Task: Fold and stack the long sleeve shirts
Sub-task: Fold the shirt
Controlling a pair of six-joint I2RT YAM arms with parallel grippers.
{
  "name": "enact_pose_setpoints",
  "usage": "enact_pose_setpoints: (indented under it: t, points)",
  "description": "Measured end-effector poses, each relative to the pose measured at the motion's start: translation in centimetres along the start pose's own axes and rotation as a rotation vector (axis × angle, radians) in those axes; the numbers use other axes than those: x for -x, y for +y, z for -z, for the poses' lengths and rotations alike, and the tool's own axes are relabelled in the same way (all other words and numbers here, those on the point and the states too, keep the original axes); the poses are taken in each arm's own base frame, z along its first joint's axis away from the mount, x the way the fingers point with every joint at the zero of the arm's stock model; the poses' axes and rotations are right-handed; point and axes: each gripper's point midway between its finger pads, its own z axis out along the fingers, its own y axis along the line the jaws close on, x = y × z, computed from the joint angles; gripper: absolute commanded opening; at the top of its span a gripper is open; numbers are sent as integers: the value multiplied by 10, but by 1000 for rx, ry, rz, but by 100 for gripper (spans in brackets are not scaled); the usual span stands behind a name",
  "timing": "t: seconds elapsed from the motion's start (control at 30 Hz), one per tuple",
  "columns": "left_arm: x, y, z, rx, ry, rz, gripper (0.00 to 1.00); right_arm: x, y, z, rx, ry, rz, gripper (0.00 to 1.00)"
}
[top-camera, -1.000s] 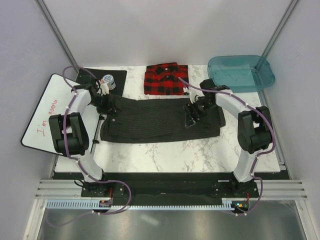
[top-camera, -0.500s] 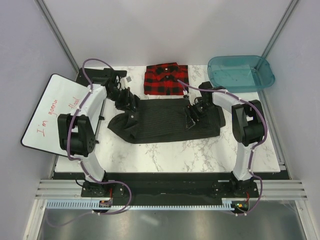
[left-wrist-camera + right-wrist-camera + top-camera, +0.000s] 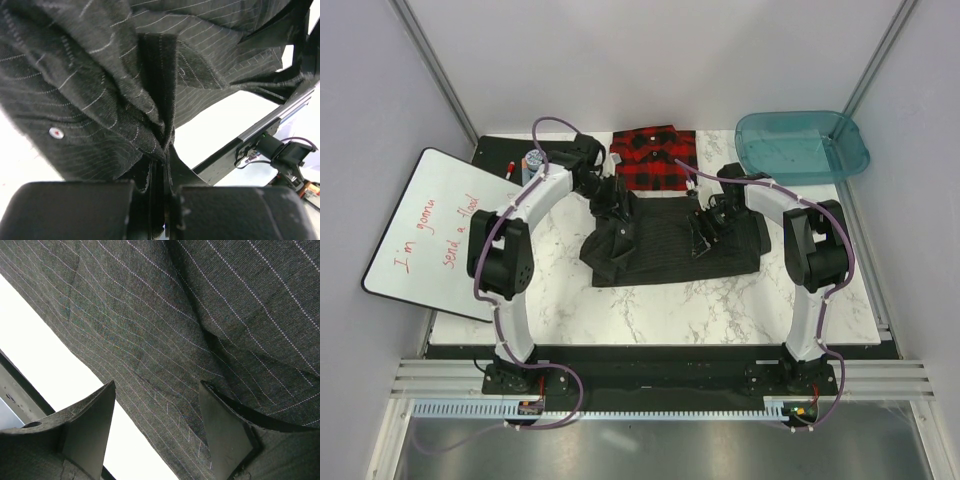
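Observation:
The dark pinstriped long sleeve shirt (image 3: 720,255) lies in the middle of the marble table. Its left end is lifted and bunched over the middle. My left gripper (image 3: 618,212) is shut on that bunched cloth. In the left wrist view the shirt (image 3: 95,95) hangs in folds from the closed left gripper (image 3: 162,167). My right gripper (image 3: 704,230) stands open, low over the shirt's right half. In the right wrist view the right gripper (image 3: 160,415) straddles flat striped cloth (image 3: 210,310) near its hem. The red-and-black plaid long sleeve shirt (image 3: 653,158) lies folded at the back.
A teal plastic tub (image 3: 802,146) sits at the back right corner. A whiteboard (image 3: 415,235) with red writing leans off the table's left side. A black mat (image 3: 505,152) with a small grey object (image 3: 533,160) lies at the back left.
My left arm has swung to the right, carrying the dark shirt's left end up and over toward the middle. The right gripper has stayed on the shirt's right half.

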Motion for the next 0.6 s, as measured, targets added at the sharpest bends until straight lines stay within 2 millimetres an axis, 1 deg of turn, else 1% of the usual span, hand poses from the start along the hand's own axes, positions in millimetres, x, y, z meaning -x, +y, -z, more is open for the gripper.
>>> enact_pose_setpoints:
  t: [0.07, 0.17, 0.27, 0.3, 0.33, 0.4, 0.47, 0.5, 0.53, 0.57, 0.6]
  points:
    - [1, -4, -14, 3, 16, 9, 2, 0, 0, 0, 0, 0, 0, 75]
    - [2, -4, -28, 13, 26, 27, 2, 0, 0, 0, 0, 0, 0, 75]
    - [3, -1, -36, 19, 32, 57, 2, 0, 0, 0, 0, 0, 0, 75]
    - [3, -1, -38, 19, 31, 64, 4, 0, 0, 0, 0, 0, 0, 75]
    - [4, -1, -39, 19, 29, 69, 16, 0, 1, 0, 1, 0, 1, 75]
    - [6, -2, -43, 16, 24, 80, 27, 0, 1, 0, 2, 0, 1, 75]
    - [7, -5, -47, 8, 22, 83, 33, 0, 1, 0, 4, 0, 1, 75]
    - [6, -8, -50, 2, 23, 85, 40, 0, 1, 0, 5, -1, 1, 75]
    - [6, -11, -52, -4, 23, 84, 41, 0, 1, 0, 5, -1, 0, 75]
    - [6, -16, -55, -13, 22, 81, 46, 0, 1, 0, 5, -1, 0, 75]
    - [6, -20, -57, -22, 23, 78, 47, 0, 2, 0, 5, -1, -2, 75]
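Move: The left hand, its shut fingers still holding the dark shirt's left part, is some 11 cm above the table, and the middle of the shirt where this flap is to lie is about 6 cm to its right and 10 cm below. The plaid shirt lies some 18 cm farther out than this hand and 8 cm to its right; the jar stands some 17 cm out and 23 cm to its left. From the right hand the shirt's middle is about 14 cm to the left, roughly level. The left hand carries the gripped part of the dark shirt about 5 cm to the right and some 3 cm down, over the shirt's middle and towards the waiting right gripper; most of the sinking comes early, and near the end the fingers open to under half their range while the hand keeps drifting right. The right hand stays put with its fingers open and their tips resting on the shirt, neither lifting nor turning. ##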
